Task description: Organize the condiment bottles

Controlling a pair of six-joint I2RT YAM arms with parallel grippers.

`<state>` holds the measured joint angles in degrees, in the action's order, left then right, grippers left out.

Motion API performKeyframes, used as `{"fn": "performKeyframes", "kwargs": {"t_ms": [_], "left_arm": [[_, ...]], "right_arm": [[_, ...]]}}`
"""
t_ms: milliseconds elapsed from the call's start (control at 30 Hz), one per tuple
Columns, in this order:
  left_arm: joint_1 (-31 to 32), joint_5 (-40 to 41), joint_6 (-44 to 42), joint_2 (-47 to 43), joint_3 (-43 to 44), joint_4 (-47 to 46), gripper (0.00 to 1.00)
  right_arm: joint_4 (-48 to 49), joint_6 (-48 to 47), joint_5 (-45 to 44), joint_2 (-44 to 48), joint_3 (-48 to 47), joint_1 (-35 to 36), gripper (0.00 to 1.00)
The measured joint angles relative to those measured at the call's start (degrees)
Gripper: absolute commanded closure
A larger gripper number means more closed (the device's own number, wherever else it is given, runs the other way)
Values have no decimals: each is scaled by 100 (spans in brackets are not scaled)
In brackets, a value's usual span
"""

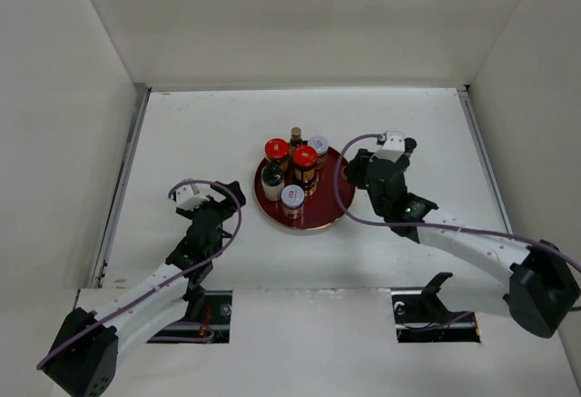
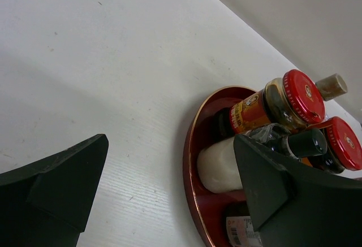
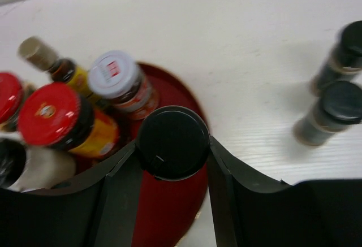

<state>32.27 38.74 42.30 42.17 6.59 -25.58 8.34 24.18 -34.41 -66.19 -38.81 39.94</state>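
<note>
The dark red tray (image 1: 320, 218) holds several condiment bottles: two red-capped jars (image 1: 277, 149) (image 1: 304, 154), a brown-capped bottle (image 1: 296, 132), a silver-capped jar (image 1: 319, 145), a white-capped jar (image 1: 292, 195) and a white bottle (image 1: 271, 179) with a black cap. My right gripper (image 3: 173, 145) is shut on a black-capped bottle (image 3: 173, 139) above the tray's right rim (image 3: 169, 213), its fingers pressing both sides of the cap. Two more slim black-capped bottles (image 3: 345, 49) (image 3: 331, 111) stand on the table to the right. My left gripper (image 2: 169, 185) is open and empty, just left of the tray (image 2: 195, 162).
White walls enclose the table on three sides. The right arm (image 1: 472, 247) reaches in from the lower right, its purple cable (image 1: 340, 188) looping over the tray's right edge. The left arm (image 1: 172, 270) lies at the lower left.
</note>
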Motion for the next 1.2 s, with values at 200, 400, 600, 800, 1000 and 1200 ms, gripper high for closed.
{"fn": "performKeyframes", "kwargs": {"t_ms": [200, 400, 600, 800, 1000, 1200], "left_arm": [[-131, -81, 103, 2, -20, 0, 4], [-260, -208, 195, 15, -22, -4, 4], [-308, -330, 262, 133, -22, -35, 4], [-345, -382, 313, 101, -22, -37, 4], [-376, -431, 317, 101, -22, -37, 4], [-393, -481, 332, 101, -24, -39, 4]], "right_arm": [[398, -37, 90, -1123, -337, 758, 63], [632, -111, 136, -1873, -483, 1010, 60], [697, -151, 118, -2197, -538, 1154, 46], [741, -140, 94, -2269, -540, 1294, 27], [706, -151, 98, -1845, -527, 1300, 19], [743, -33, 273, -308, -151, 820, 19]]}}
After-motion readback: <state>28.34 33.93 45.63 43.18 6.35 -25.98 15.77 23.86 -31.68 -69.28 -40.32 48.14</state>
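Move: The free spot on the red tray for the held black-capped bottle is some 11 cm to the right gripper's left, 1 cm back and 13 cm below. Of that spot, the larger red-lidded jar stands 3 cm left and 3 cm farther out; the near white-lidded jar is 7 cm left and 3 cm nearer; the far white-lidded jar stands 7 cm straight beyond. From the left gripper, the spot is about 27 cm right, 3 cm ahead and 8 cm down. Sweep the right gripper about 11 cm left over the red tray with the black-capped bottle still pinched, sinking some 8 cm as you go and swinging counter-clockwise roughly 15 degrees. Open the fingers beside the red-lidded jar to let the bottle go, then lift clear about 10 cm and draw back right. ##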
